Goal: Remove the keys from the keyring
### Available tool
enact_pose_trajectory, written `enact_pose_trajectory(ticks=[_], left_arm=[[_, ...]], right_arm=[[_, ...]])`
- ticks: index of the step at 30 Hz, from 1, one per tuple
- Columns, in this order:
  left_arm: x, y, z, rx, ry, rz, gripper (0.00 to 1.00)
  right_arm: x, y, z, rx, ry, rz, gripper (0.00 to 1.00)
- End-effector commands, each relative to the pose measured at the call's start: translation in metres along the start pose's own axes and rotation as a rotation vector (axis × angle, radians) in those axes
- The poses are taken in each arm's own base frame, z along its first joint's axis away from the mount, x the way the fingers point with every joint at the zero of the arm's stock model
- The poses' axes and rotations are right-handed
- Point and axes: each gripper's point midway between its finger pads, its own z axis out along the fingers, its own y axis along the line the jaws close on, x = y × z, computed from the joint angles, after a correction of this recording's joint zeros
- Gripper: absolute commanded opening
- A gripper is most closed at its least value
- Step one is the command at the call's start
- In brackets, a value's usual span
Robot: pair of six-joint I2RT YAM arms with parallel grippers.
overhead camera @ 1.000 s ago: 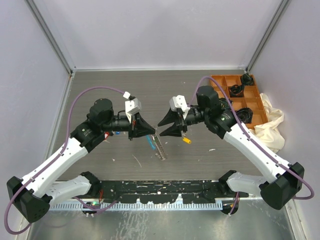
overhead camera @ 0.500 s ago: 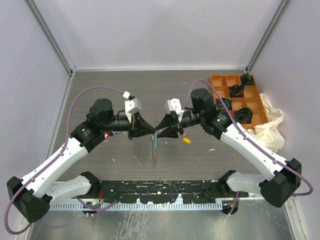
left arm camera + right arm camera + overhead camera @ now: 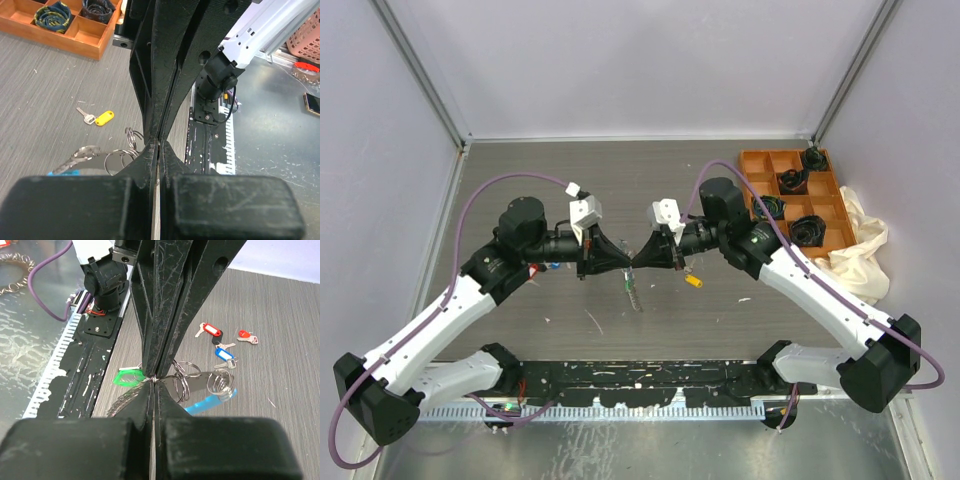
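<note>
My left gripper (image 3: pixel 628 262) and right gripper (image 3: pixel 640 261) meet tip to tip above the table's middle, both shut. The keyring (image 3: pixel 633 290), a bunch of silver rings (image 3: pixel 183 377) with a light-blue plastic piece (image 3: pixel 207 402), hangs under the meeting point. A thin ring wire shows pinched where the two pairs of tips touch, in the right wrist view (image 3: pixel 152 380) and left wrist view (image 3: pixel 157 146). A green-headed key (image 3: pixel 127 376) still hangs on the bunch. Loose on the table lie a yellow-headed key (image 3: pixel 693 281), red-headed keys (image 3: pixel 210 331) and a blue-headed key (image 3: pixel 225 353).
An orange compartment tray (image 3: pixel 820 232) with dark items stands at the back right, beside a crumpled cream cloth (image 3: pixel 865 250). The black base rail (image 3: pixel 640 380) runs along the near edge. Grey walls close in the left, right and back.
My right gripper has moved left to my left gripper's tips and shut there. The hanging keyring has swung and shifted slightly. The left arm has held still.
</note>
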Motion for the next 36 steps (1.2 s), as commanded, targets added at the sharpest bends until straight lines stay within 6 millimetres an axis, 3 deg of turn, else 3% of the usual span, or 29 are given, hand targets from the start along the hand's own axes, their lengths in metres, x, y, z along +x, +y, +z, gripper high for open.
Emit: enact_pose_trajectory(ticks=[1, 5, 8, 11, 15, 19, 23, 31, 36], left_arm=[[-0.025, -0.008, -0.002, 0.013, -0.086, 0.057, 0.0], [-0.028, -0.006, -0.008, -0.033, -0.115, 0.028, 0.05], [-0.035, -0.003, -0.018, -0.106, -0.164, -0.015, 0.33], [-0.04, -0.005, -0.033, -0.181, -0.222, -0.058, 0.42], [-0.027, -0.007, -0.043, -0.233, -0.233, -0.187, 0.46], [-0.01, -0.007, -0.04, -0.221, -0.299, -0.43, 0.5], [-0.008, -0.006, -0.039, -0.19, -0.405, -0.56, 0.51], [-0.004, 0.003, -0.048, -0.232, -0.512, -0.608, 0.54], [-0.015, 0.004, -0.046, -0.201, -0.561, -0.607, 0.57]], right_arm=[[-0.019, 0.003, -0.002, -0.012, -0.032, -0.061, 0.01], [-0.023, 0.007, -0.004, -0.022, -0.043, -0.048, 0.01], [-0.026, 0.006, -0.006, -0.008, -0.047, -0.044, 0.01], [-0.026, 0.003, -0.007, 0.01, -0.053, -0.033, 0.01], [-0.027, 0.002, -0.007, 0.022, -0.069, -0.026, 0.01], [-0.032, -0.001, -0.006, 0.042, -0.094, -0.026, 0.01], [-0.038, -0.006, -0.007, 0.076, -0.132, -0.007, 0.01], [-0.049, -0.013, -0.005, 0.125, -0.227, 0.095, 0.01], [-0.053, -0.017, -0.005, 0.146, -0.272, 0.124, 0.01]])
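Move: Both grippers are shut on the keyring's rings, tip to tip, so the rings lie at each hand's point, high over the table. From the left hand the yellow tag on the table lies some 16 cm to the right, 5 cm ahead and 22 cm down. From the right hand the blue tag lies roughly 20 cm left and 9 cm ahead, the red tag about 25 cm left and 6 cm ahead, both also about 22 cm below. The left fingers let go of the keyring, opening to about half, while the right keeps its pinch. The left hand backs off some 4 cm to its left, first rising about 3 cm, then dipping about 7 and recovering a little, as it swings 25 degrees counter-clockwise and rolls markedly. Late on, the right hand lifts the rings 1–2 cm with a small twist. ##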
